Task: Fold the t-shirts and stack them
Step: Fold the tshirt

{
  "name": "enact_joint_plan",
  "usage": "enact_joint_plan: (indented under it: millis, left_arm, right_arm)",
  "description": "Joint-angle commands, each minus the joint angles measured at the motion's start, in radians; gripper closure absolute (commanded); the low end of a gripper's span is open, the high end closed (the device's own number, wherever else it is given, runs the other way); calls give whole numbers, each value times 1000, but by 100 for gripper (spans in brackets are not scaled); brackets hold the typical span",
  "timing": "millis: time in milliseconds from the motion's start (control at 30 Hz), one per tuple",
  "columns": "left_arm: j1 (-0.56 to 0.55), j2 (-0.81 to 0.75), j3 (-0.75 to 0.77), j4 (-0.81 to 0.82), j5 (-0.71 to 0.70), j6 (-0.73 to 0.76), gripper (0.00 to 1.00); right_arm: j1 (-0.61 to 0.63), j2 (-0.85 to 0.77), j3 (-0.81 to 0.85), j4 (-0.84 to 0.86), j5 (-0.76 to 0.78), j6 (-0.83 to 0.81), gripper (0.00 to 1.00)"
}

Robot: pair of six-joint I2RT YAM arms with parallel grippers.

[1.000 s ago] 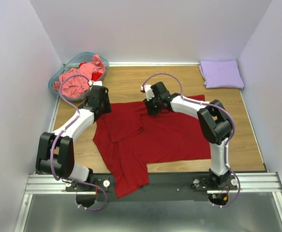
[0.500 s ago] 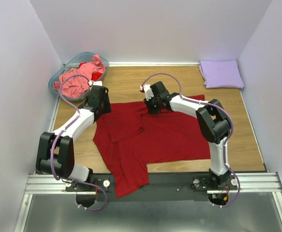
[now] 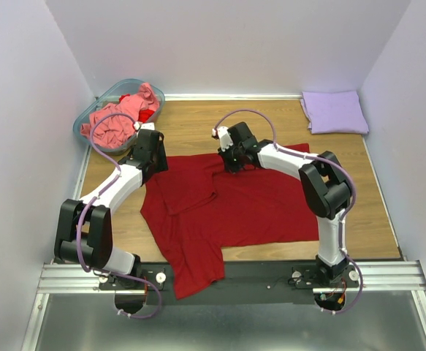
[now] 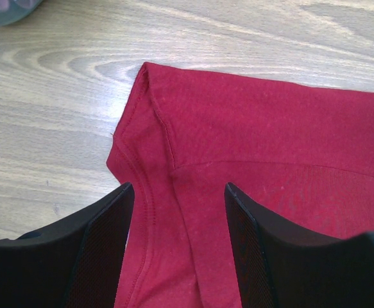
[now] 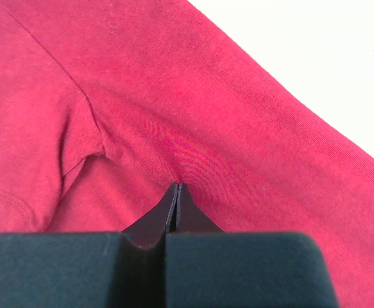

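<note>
A dark red t-shirt [image 3: 227, 205] lies spread on the wooden table, one part hanging over the near edge. My right gripper [image 3: 231, 167] rests on its far middle edge. In the right wrist view the gripper [image 5: 176, 186] is shut, pinching the cloth [image 5: 174, 96], which puckers at the tips. My left gripper [image 3: 156, 164] is at the shirt's far left corner. It stands open [image 4: 179, 186], its fingers straddling the hemmed edge of the cloth [image 4: 270, 147]. A lavender t-shirt [image 3: 335, 111] lies folded at the far right. A salmon-pink t-shirt [image 3: 118, 121] is bundled in the basket.
The translucent teal basket [image 3: 79, 130] stands in the far left corner, with a bit of red cloth [image 3: 146, 114] beside the pink shirt. White walls close in the table on three sides. Bare wood [image 4: 58, 96] shows left of the shirt's corner.
The right gripper has closed on the shirt's cloth and shifted very slightly. The left arm and the shirt have stayed where they were.
</note>
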Motion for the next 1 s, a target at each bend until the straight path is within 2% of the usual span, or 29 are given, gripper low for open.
enact_joint_plan:
  millis: [0,600,633,667,767,867,967]
  left_arm:
    - [2,11,20,8,-31,8,34]
    - [2,17,18,7,-30,11,34]
    - [2,17,18,7,-31,11,34]
    - [2,19,20,7,-31,11,34]
    - [2,25,20,11,-30,10,34]
    - [2,57,32,11,-28,8,34]
    - [4,123,78,-1,-16,4,37]
  right_arm:
    - [14,-58,-16,-28,-16,15,99]
    - [31,-32,-46,-49,-16,24,97]
    - [31,-37,-46,-49,-14,25,94]
    - [33,-44,-48,-49,-2,27,81]
    - [30,-66,-48,-48,53,41,68]
    - [7,-104,-51,-48,145,51,59]
    - [-78,-141,-57,-46,164,93,57]
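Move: At the right hand's shut fingertips sits the pinched crease of the red t-shirt, to be set back down close by. The shirt's far edge runs about 5 cm ahead of that hand, while the inner corner of the folded flap lies some 7 cm back and 5 cm left. For the left hand, open and poised over the shirt, the crease is about 22 cm to the right, 1 cm farther out and roughly 6 cm below. Drawing the still-pinched cloth back towards the robot by about 2 cm, the right hand first lifts it a centimetre and then lowers again. Its fingers open almost halfway to let go, and the hand slides off about 2 cm to the right and a little forward, starting to rise. The left hand, fingers staying open, only begins to sink towards the shirt at the end. ##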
